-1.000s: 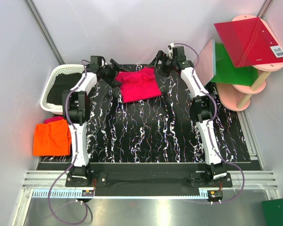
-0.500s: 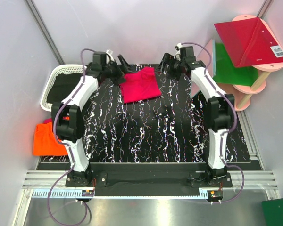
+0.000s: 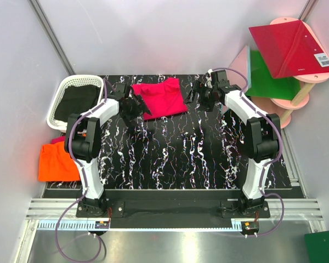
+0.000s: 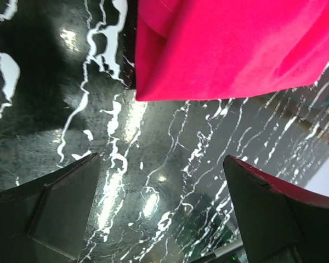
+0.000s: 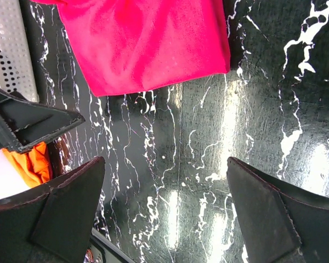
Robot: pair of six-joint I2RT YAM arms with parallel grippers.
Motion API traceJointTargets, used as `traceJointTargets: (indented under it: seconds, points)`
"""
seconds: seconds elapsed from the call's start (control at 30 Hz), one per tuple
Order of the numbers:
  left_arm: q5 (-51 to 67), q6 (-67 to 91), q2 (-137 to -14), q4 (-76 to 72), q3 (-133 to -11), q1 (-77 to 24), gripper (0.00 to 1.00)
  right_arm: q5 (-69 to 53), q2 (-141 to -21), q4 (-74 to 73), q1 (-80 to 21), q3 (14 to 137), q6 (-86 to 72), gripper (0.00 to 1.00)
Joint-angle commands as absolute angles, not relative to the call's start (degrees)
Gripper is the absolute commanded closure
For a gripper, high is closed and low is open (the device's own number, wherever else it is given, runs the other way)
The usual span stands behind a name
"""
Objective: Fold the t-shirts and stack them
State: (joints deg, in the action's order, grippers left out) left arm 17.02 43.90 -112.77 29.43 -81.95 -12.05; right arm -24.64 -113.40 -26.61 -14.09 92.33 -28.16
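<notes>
A folded hot pink t-shirt (image 3: 162,97) lies at the back middle of the black marbled mat (image 3: 175,153). It fills the top of the left wrist view (image 4: 230,44) and of the right wrist view (image 5: 145,41). My left gripper (image 3: 133,107) hovers open just left of the shirt's near left corner, nothing between its fingers (image 4: 60,203). To the shirt's right, my right gripper (image 3: 200,96) is open and empty too. A folded orange t-shirt (image 3: 60,160) rests on the mat's near left corner, over a bit of pink cloth.
A white basket (image 3: 63,98) holding dark cloth stands at the back left. Red (image 3: 290,46) and green (image 3: 268,76) stiff panels sit on a pink stand (image 3: 288,107) at the back right. Grey walls close in on three sides.
Both grippers have pulled back toward the near side from the shirt's far corners and now sit beside it. The pink shirt lies where it did.
</notes>
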Motion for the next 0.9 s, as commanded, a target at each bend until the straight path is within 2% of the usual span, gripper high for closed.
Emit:
traceJointTargets:
  seconds: [0.0,0.4,0.47,0.5,0.53,0.57,0.7,0.87]
  points:
    - [13.0,42.5,-116.1,28.6,-85.0,-12.1,0.01,-24.6,-108.7,-24.6,-13.8,92.9,-27.9,0.00]
    - [18.4,46.6,-132.9,29.9,-101.9,-12.2,0.01,-25.7,-105.8,-24.9,-13.8,91.5,-28.5,0.00]
    - [20.2,46.9,-135.5,30.0,-105.5,-12.2,0.13,-25.8,-105.5,-25.0,-13.8,90.7,-28.5,0.00]
    - [22.6,46.9,-136.2,29.9,-106.3,-12.2,0.28,-25.8,-105.1,-25.0,-13.8,90.4,-28.5,0.00]
    - [23.8,46.6,-137.1,30.1,-107.3,-12.2,0.96,-25.9,-105.0,-25.0,-13.8,89.8,-28.5,0.00]
    - [24.8,46.8,-136.9,30.4,-107.2,-12.2,1.00,-26.0,-104.9,-25.0,-13.8,89.7,-28.5,0.00]
    - [26.4,44.2,-133.3,31.5,-98.8,-12.3,1.00,-26.3,-105.1,-25.0,-13.7,88.9,-29.1,0.00]
    - [25.9,38.9,-123.1,32.2,-85.2,-12.1,1.00,-27.3,-106.3,-24.9,-13.8,88.8,-29.9,0.00]
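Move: The folded pink t-shirt lies flat on the table, its middle some 13 cm ahead of the open left hand, 8 cm to its right and 5 cm below; its near-left corner is only about 4 cm ahead and 1 cm right. From that hand, the basket with the black shirt is roughly 24 cm left and 9 cm ahead, the orange shirt 27 cm left and 16 cm back. From the right hand the t-shirt's middle is about 10 cm ahead, 12 cm left and 12 cm below. The t-shirt's left side is pinched by the left hand, which sinks a couple of centimetres and slides wide open about 9 cm forward over the table, drifting right. There the fingers shut on the cloth, dip slightly lower, and draw it back some 3 to 4 cm. Meanwhile the right hand, open and empty, rises about 3 cm, then settles a little. ##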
